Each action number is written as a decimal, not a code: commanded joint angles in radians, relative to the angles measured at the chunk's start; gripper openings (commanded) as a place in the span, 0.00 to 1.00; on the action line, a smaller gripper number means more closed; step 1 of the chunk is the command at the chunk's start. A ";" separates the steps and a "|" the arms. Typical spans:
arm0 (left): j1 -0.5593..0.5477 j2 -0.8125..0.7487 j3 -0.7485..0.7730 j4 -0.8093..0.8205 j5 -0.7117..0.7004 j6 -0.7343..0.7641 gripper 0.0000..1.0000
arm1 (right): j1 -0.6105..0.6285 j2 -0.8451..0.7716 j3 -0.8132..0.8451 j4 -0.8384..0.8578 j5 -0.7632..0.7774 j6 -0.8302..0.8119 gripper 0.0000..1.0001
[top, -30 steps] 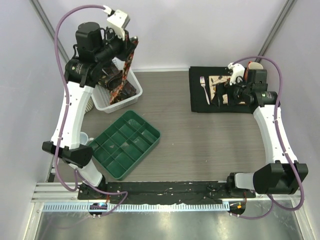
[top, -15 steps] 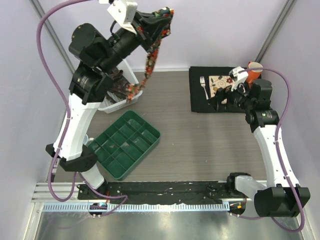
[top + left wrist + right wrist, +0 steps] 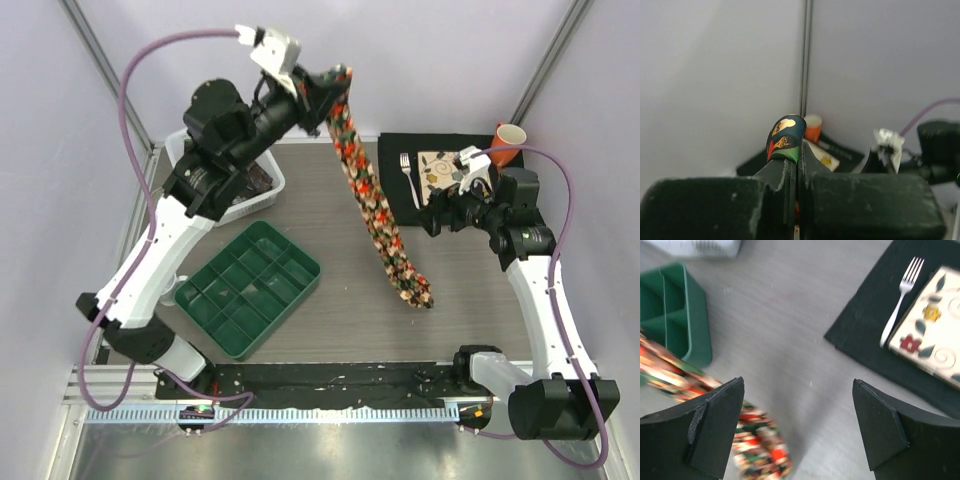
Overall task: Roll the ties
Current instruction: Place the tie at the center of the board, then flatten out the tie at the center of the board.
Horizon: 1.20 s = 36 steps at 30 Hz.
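Observation:
A red-orange face-patterned tie (image 3: 375,210) hangs from my left gripper (image 3: 337,85), which is raised high over the back of the table and shut on the tie's upper end. The tie's wide lower end reaches toward the table's middle right (image 3: 412,290). In the left wrist view a fold of the tie (image 3: 786,136) pokes out above the closed left gripper (image 3: 795,165). My right gripper (image 3: 432,220) hovers open just right of the hanging tie; in its wrist view the right gripper (image 3: 798,384) stands wide with the blurred tie (image 3: 760,445) by its left finger. Dark ties (image 3: 257,178) lie in the white basket (image 3: 264,203).
A green compartment tray (image 3: 250,288) sits at the front left, also visible as the green tray (image 3: 670,310). At the back right a black placemat (image 3: 398,205) carries a fork (image 3: 408,175), a floral plate (image 3: 438,168) and an orange cup (image 3: 508,138).
The left arm swung right from over the basket, pulling the face-patterned tie out so it now hangs over the table's middle. The right gripper moved slightly frontward, to the placemat's front edge.

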<state>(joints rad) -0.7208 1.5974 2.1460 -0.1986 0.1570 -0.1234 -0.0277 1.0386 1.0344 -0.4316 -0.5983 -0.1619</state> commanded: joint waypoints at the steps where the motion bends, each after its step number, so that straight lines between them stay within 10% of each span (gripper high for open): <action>1: 0.064 -0.186 -0.394 -0.077 -0.034 0.028 0.00 | 0.003 0.044 0.099 -0.348 0.015 -0.212 0.93; 9: 0.127 -0.294 -0.834 -0.131 -0.043 0.103 0.00 | 0.005 0.259 0.073 -0.688 0.121 -0.455 0.84; 28: 0.185 -0.203 -0.779 -0.220 0.042 0.093 0.00 | 0.368 0.508 -0.096 -0.363 0.451 -0.214 0.69; 32: 0.195 -0.208 -0.782 -0.222 0.059 0.077 0.00 | 0.426 0.590 -0.094 -0.348 0.506 -0.200 0.56; 36: 0.205 -0.211 -0.775 -0.243 0.082 0.073 0.00 | 0.440 0.653 -0.100 -0.349 0.594 -0.214 0.23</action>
<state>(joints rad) -0.5274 1.3960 1.3235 -0.4332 0.1959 -0.0364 0.3981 1.6463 0.9493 -0.8227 -0.1081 -0.3813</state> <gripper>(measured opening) 0.024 0.408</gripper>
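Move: The right hand, open and empty, has the hanging tie's free end about 10 cm back, 1 cm to its left and some 23 cm below; the fork lies about 18 cm ahead and 1 cm left, the plate about 19 cm ahead and 10 cm right, both about 26 cm below. The left hand holds the tie's other end roughly 60 cm straight above the open middle of the table; from that hand the green tray is about 8 cm back, 19 cm left and 58 cm down. The right fingers come down around the tie's free end at the table and begin to close on it, after that hand has sunk about 25 cm and drawn back 10, its wrist tipping steeply downward. The left hand keeps its grip and drops fast, some 35 cm and a little to its left, tilting down towards the green tray's far right corner, then practically stands still. ##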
